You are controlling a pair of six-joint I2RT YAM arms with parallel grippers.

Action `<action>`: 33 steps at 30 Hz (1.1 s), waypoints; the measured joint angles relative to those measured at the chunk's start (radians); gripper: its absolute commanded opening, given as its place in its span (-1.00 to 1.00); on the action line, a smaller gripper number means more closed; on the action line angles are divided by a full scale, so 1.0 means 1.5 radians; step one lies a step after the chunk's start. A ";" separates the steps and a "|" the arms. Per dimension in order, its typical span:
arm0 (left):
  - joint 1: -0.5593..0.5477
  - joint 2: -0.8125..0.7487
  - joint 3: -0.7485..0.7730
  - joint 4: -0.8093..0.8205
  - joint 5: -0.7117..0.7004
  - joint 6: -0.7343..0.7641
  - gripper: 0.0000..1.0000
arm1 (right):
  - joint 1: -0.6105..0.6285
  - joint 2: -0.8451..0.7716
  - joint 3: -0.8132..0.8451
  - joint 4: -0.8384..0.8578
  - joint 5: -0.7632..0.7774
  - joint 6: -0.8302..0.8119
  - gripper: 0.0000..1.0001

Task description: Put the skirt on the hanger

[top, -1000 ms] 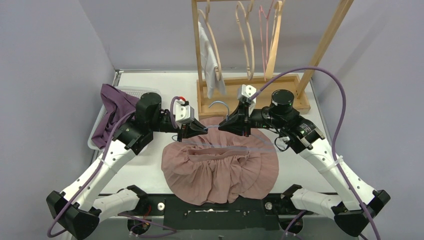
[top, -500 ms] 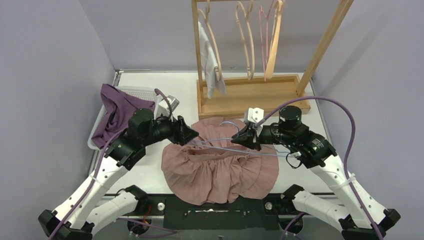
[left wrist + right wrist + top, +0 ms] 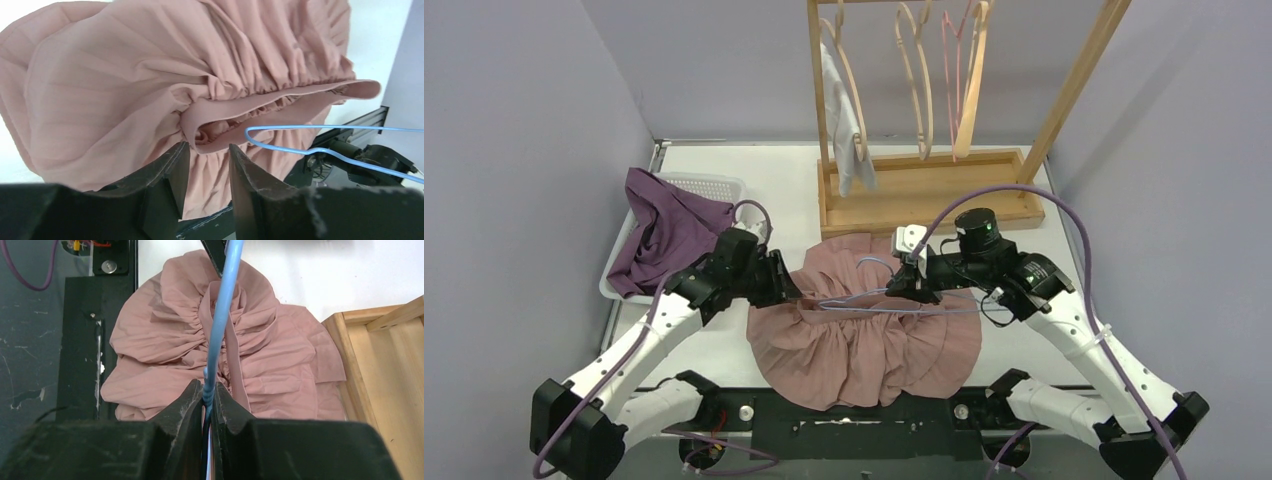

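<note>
The pink pleated skirt lies bunched on the table, its elastic waistband gaping open. A thin blue wire hanger hovers level just over the waistband, and my right gripper is shut on it near its hook. From the right wrist, the hanger runs straight out from the gripper over the skirt. My left gripper is open at the skirt's left edge. In its wrist view the gripper sits just short of the waistband fold, and the hanger's end floats to the right.
A wooden rack stands behind the skirt with several wooden hangers and a white garment. A purple garment drapes over a white basket at the back left. Grey walls close in on both sides.
My left gripper let go of the hanger, opened and dropped toward the near left to the skirt's left edge. My right gripper lowered the hanger onto the waistband area.
</note>
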 measured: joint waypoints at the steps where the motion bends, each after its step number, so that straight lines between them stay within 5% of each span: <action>1: 0.003 0.011 0.000 -0.002 -0.001 -0.003 -0.39 | 0.000 0.007 0.000 0.000 0.000 -0.005 -1.00; 12: 0.012 0.102 0.000 0.008 0.024 -0.011 -0.53 | 0.000 0.063 0.012 -0.005 -0.009 -0.059 -1.00; 16: 0.013 0.128 -0.001 0.015 0.050 -0.012 -1.00 | 0.000 0.079 0.022 -0.010 -0.019 -0.076 -1.00; 24: 0.013 0.129 0.006 0.030 0.098 -0.007 -1.00 | 0.000 0.076 0.011 0.018 -0.020 -0.061 -1.00; 33: 0.010 0.076 0.008 0.164 0.241 -0.069 -1.00 | 0.010 0.029 -0.129 0.240 -0.002 0.052 -1.00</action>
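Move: The left end of the skirt's waistband lies about 4 cm below my left hand and 1 cm to its right, level fore and aft; the waistband's right end is some 24 cm to my left hand's right and 2 cm back, at the same height as the left end. The blue hanger's left tip hovers about 4 cm to my left hand's right, 1 cm back and roughly 4 cm above it. From my right hand, which holds that hanger, the waistband's left end lies some 17 cm left, 1 cm back and 15 cm below. I sink my left hand about 4 cm onto the left end of the waistband, tipping the fingers slightly, and shut them to pinch its edge. Then I lift it about 8 cm while drawing it right over the hanger's left tip, rolling the wrist some 20 degrees. My right hand keeps hold of the hanger and eases it down, left and a little forward towards that opening. ##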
